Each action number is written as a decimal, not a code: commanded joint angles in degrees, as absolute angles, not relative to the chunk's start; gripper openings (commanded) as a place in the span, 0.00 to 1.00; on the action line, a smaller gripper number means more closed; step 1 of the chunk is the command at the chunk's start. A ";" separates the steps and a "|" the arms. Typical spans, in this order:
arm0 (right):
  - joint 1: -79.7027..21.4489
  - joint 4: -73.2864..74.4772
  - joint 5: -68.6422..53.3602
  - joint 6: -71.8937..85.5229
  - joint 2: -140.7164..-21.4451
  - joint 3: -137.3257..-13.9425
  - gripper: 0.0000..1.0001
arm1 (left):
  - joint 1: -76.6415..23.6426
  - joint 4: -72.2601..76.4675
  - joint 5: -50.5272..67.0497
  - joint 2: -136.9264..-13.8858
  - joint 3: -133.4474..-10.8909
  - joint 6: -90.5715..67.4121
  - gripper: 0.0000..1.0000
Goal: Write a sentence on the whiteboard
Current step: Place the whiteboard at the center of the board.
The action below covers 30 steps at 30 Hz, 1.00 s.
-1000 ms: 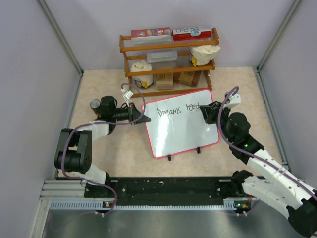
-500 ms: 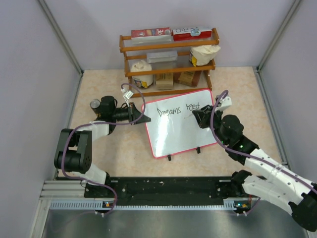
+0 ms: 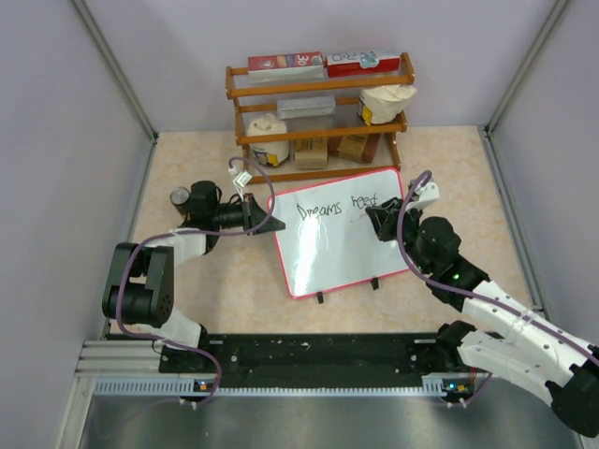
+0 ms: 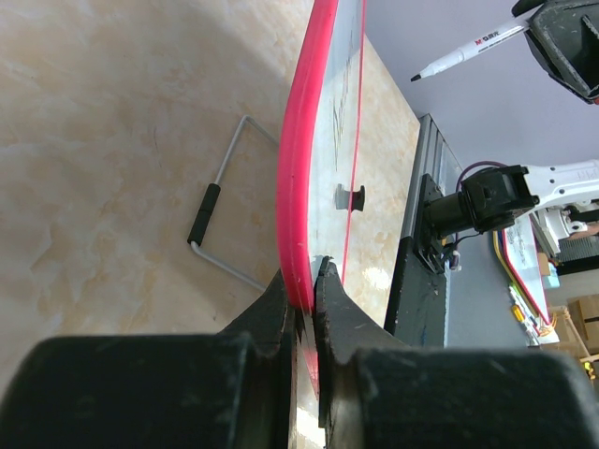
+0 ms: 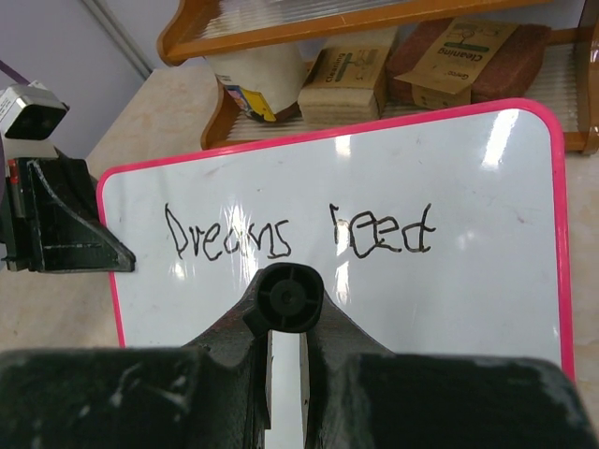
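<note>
The whiteboard [image 3: 339, 251], white with a red frame, stands tilted on the table. "Dreams need" [image 3: 337, 207] is the sentence written along its top in black. My left gripper [image 3: 270, 224] is shut on the board's left edge, and its fingers [image 4: 329, 297] pinch the red frame [image 4: 298, 187]. Over the board's right half, my right gripper [image 3: 378, 221] is shut on a marker [image 4: 465, 53]. The marker's black end cap [image 5: 290, 296] sits between that gripper's [image 5: 288, 323] fingertips. It points at the board [image 5: 468, 299] below the lettering [image 5: 292, 234]. The tip hangs just off the surface.
A wooden rack [image 3: 318, 112] with boxes and jars stands right behind the board. The board's wire stand [image 4: 217, 220] lies on the table behind it, and two black tabs [image 3: 320, 297] stick out at its near edge. Grey walls close in both sides.
My right gripper has moved with the marker from the board's right edge leftward, to below the word "need", then stayed there. The left gripper and the board have not moved.
</note>
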State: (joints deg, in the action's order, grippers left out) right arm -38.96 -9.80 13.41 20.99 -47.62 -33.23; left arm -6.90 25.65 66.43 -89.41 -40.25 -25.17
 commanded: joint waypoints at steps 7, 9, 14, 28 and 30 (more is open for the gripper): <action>-39.55 -10.64 13.89 20.92 -47.64 -33.93 0.00 | -8.53 24.87 60.38 -90.00 -38.67 -12.74 0.00; -39.55 -10.20 13.01 22.14 -47.02 -33.23 0.00 | -8.53 24.87 60.38 -90.00 -38.67 -12.74 0.00; -39.46 -6.60 8.71 27.24 -44.22 -30.94 0.00 | -8.53 24.87 60.21 -89.91 -38.76 -12.74 0.00; -39.38 -1.41 0.27 42.80 -30.95 -15.39 0.00 | -8.53 24.70 59.94 -90.00 -38.76 -12.74 0.00; -39.46 -0.18 0.18 44.73 -28.75 -14.07 0.00 | -8.53 24.61 59.94 -90.00 -38.76 -12.74 0.00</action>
State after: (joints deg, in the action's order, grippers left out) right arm -38.96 -0.51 2.31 39.29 -33.47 -15.29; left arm -6.92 25.56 66.37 -89.38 -40.25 -25.17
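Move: The whiteboard's lower edge, between its two black clips, lies about 8 cm back, 5 cm to the left and some 23 cm below the right hand, which holds the marker; its right clip is 6 cm back, 1 cm right and equally low. The written "need" is about 7 cm ahead, 1 cm left and 9 cm below the right hand. From the left hand, that lower edge is some 10 cm back, 16 cm right and 14 cm lower. The whiteboard stays pinched at its left edge by the still left hand, while the right hand, after a short hold, takes the marker down some 11 cm and back about 7 cm, speeding up, away from the written words towards the lower edge near the right clip. The right wrist tips fingers-down by about 20 degrees and the fingers keep the marker, its tip clear of the board. ##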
